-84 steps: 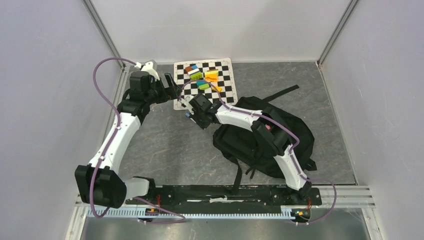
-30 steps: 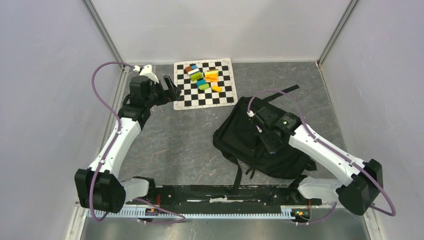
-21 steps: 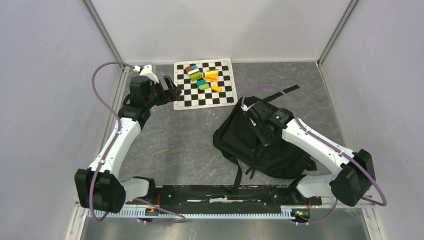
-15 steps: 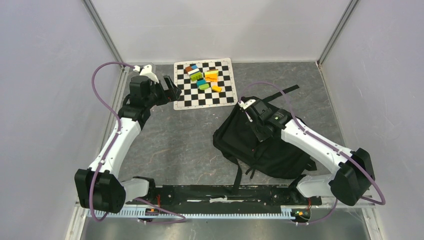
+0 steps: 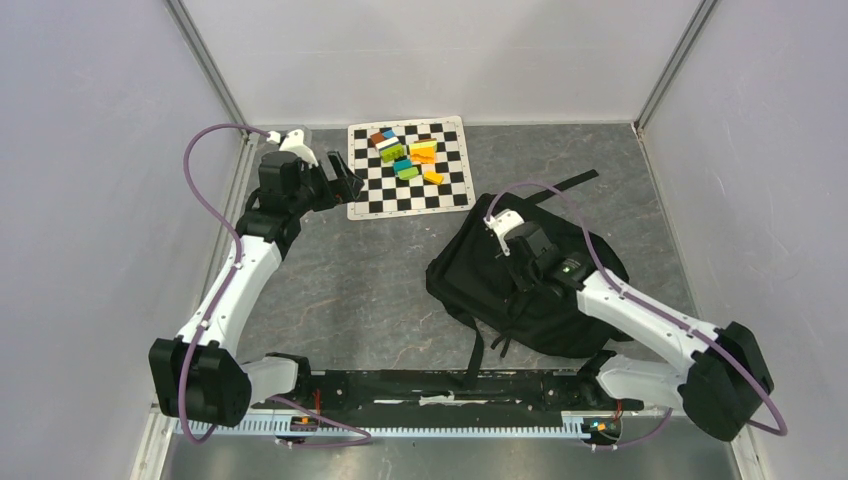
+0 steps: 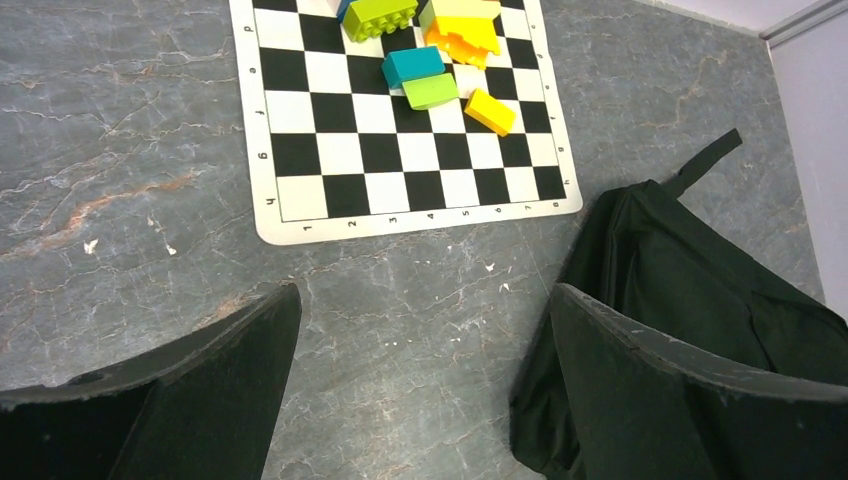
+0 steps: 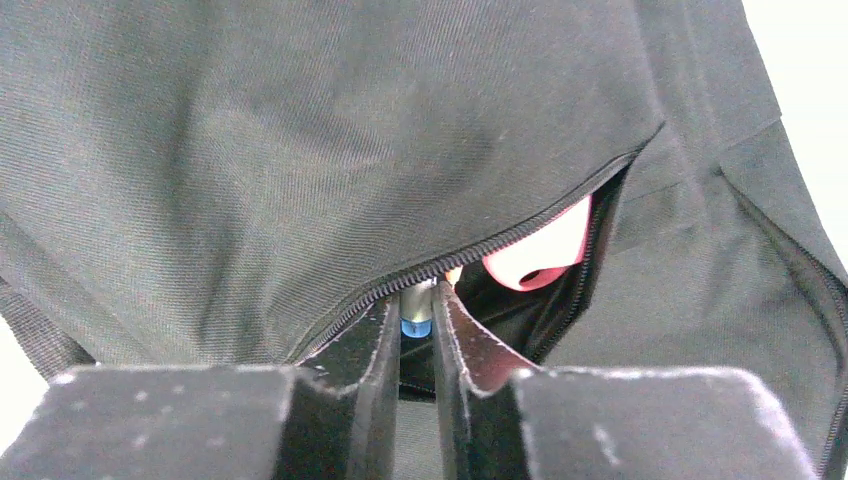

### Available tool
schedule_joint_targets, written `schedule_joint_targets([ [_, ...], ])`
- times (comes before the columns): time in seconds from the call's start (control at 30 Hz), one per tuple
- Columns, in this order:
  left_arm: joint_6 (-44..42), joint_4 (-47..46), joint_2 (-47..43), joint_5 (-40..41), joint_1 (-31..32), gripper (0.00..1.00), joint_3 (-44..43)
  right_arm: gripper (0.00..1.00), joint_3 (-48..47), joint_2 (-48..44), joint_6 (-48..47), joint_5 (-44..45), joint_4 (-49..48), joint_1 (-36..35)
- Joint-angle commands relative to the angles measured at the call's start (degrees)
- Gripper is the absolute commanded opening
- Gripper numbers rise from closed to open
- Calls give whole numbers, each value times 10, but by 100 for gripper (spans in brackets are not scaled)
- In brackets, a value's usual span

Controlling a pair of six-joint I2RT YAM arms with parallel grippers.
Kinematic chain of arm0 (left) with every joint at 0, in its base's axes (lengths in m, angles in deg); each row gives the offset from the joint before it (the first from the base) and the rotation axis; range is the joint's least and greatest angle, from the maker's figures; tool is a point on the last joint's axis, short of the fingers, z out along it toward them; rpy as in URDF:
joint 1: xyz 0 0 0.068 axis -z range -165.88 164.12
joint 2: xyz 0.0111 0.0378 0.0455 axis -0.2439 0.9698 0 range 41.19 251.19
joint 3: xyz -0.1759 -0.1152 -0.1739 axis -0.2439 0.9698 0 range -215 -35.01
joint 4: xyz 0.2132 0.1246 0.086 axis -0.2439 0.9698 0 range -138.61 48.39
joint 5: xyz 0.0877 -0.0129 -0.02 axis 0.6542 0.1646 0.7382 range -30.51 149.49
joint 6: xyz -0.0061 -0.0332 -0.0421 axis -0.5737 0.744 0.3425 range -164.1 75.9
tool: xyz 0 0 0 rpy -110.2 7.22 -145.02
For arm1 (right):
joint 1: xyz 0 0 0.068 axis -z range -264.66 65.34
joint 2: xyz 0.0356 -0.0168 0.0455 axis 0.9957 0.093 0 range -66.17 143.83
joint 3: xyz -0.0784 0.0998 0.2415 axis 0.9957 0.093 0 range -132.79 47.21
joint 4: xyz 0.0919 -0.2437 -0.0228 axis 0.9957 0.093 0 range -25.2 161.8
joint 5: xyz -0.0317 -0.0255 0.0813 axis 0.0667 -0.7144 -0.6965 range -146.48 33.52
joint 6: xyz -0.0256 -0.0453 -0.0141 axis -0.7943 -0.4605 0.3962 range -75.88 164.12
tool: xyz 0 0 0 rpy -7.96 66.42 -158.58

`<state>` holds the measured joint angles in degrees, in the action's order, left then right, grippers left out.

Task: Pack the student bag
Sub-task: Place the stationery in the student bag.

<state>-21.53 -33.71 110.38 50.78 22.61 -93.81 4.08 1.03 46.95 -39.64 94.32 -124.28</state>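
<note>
The student bag [image 5: 480,285] is a black backpack lying right of centre, also seen at the right of the left wrist view [image 6: 700,300]. Its zip gapes open in the right wrist view [image 7: 300,150], with something pink [image 7: 540,250] showing inside. My right gripper [image 5: 522,260] hangs over the bag, its tips [image 7: 417,300] at the zip's mouth. The jaws stand a narrow way apart, opening, with a small silver and blue cylinder [image 7: 416,318] seen between them. My left gripper [image 5: 345,182] hovers open and empty [image 6: 425,295] above bare floor near the mat's front left corner.
A black-and-white checkered mat [image 5: 372,200] lies at the back with several coloured blocks [image 5: 408,155] on it, seen again as the mat [image 6: 330,150] and the blocks [image 6: 440,60]. Bag straps trail toward the near rail [image 5: 480,345]. Walls close in on three sides.
The right arm swung from the mat's edge over to the bag, and its gripper has shifted about above the zip opening. The left arm has stayed put.
</note>
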Motion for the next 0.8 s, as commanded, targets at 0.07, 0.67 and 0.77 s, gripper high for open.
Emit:
schedule_joint_targets([
  [0.07, 31, -27, -25, -8, 4, 100, 3, 59, -14, -33, -14, -11, -42, 1],
  [0.67, 18, -23, -21, 60, 227, 100, 12, 70, -10, -76, 133, 11, 220, 1],
  [0.77, 23, -37, -25, 61, 272, 100, 29, 67, 22, -107, 160, 18, 208, 1],
])
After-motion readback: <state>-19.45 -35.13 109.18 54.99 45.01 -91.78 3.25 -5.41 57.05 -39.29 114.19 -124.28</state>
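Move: The right fingertips are in the bag's open pocket, with the blue-capped marker right at them. The pencil lies roughly 2 cm farther out and 2 cm to their right, and the pink pencil case about 5 cm right and 2 cm ahead, both slightly lower. From the empty, wide-open left hand the bag's middle lies some 37 cm right, 18 cm back and 20 cm below; the chessboard is about 12 cm right, 4 cm ahead and 23 cm down. The right fingers, almost shut at the marker's end, open wide and let go while lifting 2–3 cm; the hand then draws back about 6 cm and right 4 cm, sinking again over the near part of the bag as it tips farther down. Meanwhile the open left hand sweeps right and somewhat back, nearly level, towards the bag, turning clockwise nearly 20 degrees. ##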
